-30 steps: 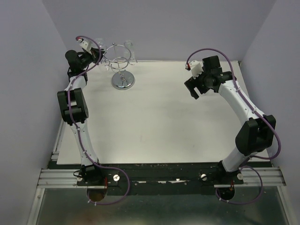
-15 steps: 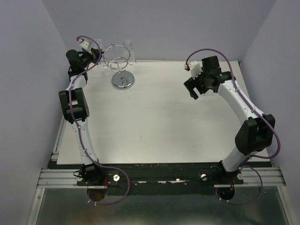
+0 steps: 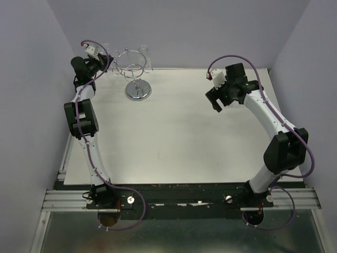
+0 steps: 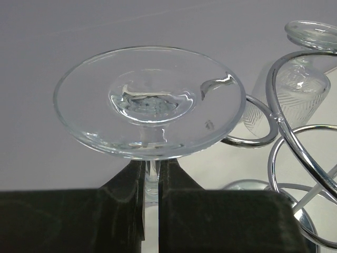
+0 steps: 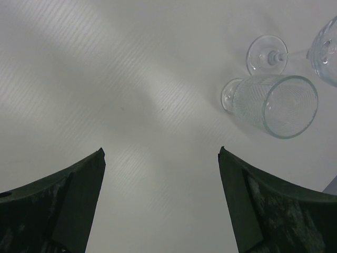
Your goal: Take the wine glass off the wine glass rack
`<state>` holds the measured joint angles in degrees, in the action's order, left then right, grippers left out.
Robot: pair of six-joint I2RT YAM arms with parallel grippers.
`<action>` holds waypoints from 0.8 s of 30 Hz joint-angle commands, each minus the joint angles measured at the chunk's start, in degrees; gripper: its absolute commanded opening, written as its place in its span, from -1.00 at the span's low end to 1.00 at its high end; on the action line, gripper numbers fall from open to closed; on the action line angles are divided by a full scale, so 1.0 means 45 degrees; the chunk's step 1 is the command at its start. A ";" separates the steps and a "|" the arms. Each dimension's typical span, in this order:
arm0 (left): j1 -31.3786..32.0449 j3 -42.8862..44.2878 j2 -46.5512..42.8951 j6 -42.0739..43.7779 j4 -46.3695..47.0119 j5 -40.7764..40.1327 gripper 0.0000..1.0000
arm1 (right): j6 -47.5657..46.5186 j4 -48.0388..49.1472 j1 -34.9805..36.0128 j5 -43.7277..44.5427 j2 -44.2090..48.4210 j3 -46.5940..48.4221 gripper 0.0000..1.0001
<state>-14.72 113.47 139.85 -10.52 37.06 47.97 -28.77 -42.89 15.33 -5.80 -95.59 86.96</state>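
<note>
My left gripper (image 4: 151, 176) is shut on the thin stem of a clear wine glass (image 4: 150, 103), which hangs upside down with its round foot on top. The foot sits just left of a small loop of the chrome wine glass rack (image 4: 300, 132) and overlaps it in this view. In the top view the left gripper (image 3: 104, 60) is at the far left, beside the rack (image 3: 138, 90). A second patterned glass (image 4: 303, 79) hangs on the rack's far side. My right gripper (image 3: 216, 100) is open and empty above the table; the right wrist view (image 5: 160, 200) shows bare table between its jaws.
The right wrist view shows a patterned glass (image 5: 274, 105) standing upright on the white table (image 5: 105, 79), with a stemmed glass (image 5: 284, 55) standing beside it. The purple back wall (image 3: 184, 31) stands close behind the rack, and the left wall is close to the left arm.
My left gripper has moved left, away from the rack's centre, with the wine glass held in it. The right arm has shifted slightly left.
</note>
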 commanded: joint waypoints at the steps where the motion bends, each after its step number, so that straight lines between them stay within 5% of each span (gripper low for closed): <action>1: -0.0322 -0.0059 -0.0726 0.0111 0.0964 -0.0327 -0.91 | 0.0027 0.0196 0.0069 -0.0351 -0.0144 0.0169 0.90; 11: -0.0694 -0.1150 -0.2129 0.0679 0.0125 0.0004 -0.91 | 0.0339 0.0041 0.0069 -0.0546 -0.0183 0.0460 0.90; 24: -0.0655 -0.8316 -0.9100 -0.1741 -0.0577 0.0591 -0.92 | 0.0476 0.0040 0.0069 -0.1230 0.0266 0.1476 0.90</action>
<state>-17.82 83.37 109.36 -13.26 33.28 48.62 -27.00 -43.03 15.33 -9.10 -95.77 91.31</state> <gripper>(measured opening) 0.136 0.953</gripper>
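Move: Hanging upside down, the wine glass is already pinched by its stem in the left fingers, its middle some 4 cm below them. About 9 cm to that hand's right and 3 cm nearer the base stands the wine glass rack, its middle some 8 cm lower; another glass still hangs on it about 15 cm right of the hand and 2 cm farther out. From the right hand, the held glass lies roughly 50 cm left and 23 cm ahead, about level. Drawing the wine glass away from the rack's open hook, the left hand first slides about 3 cm to its left, then speeds up into a pull back towards the base of some 11 cm, rising about 7 cm and easing back right as it goes. The fingers keep their hold on the stem. The open right hand rises about 3 cm, touching nothing. ##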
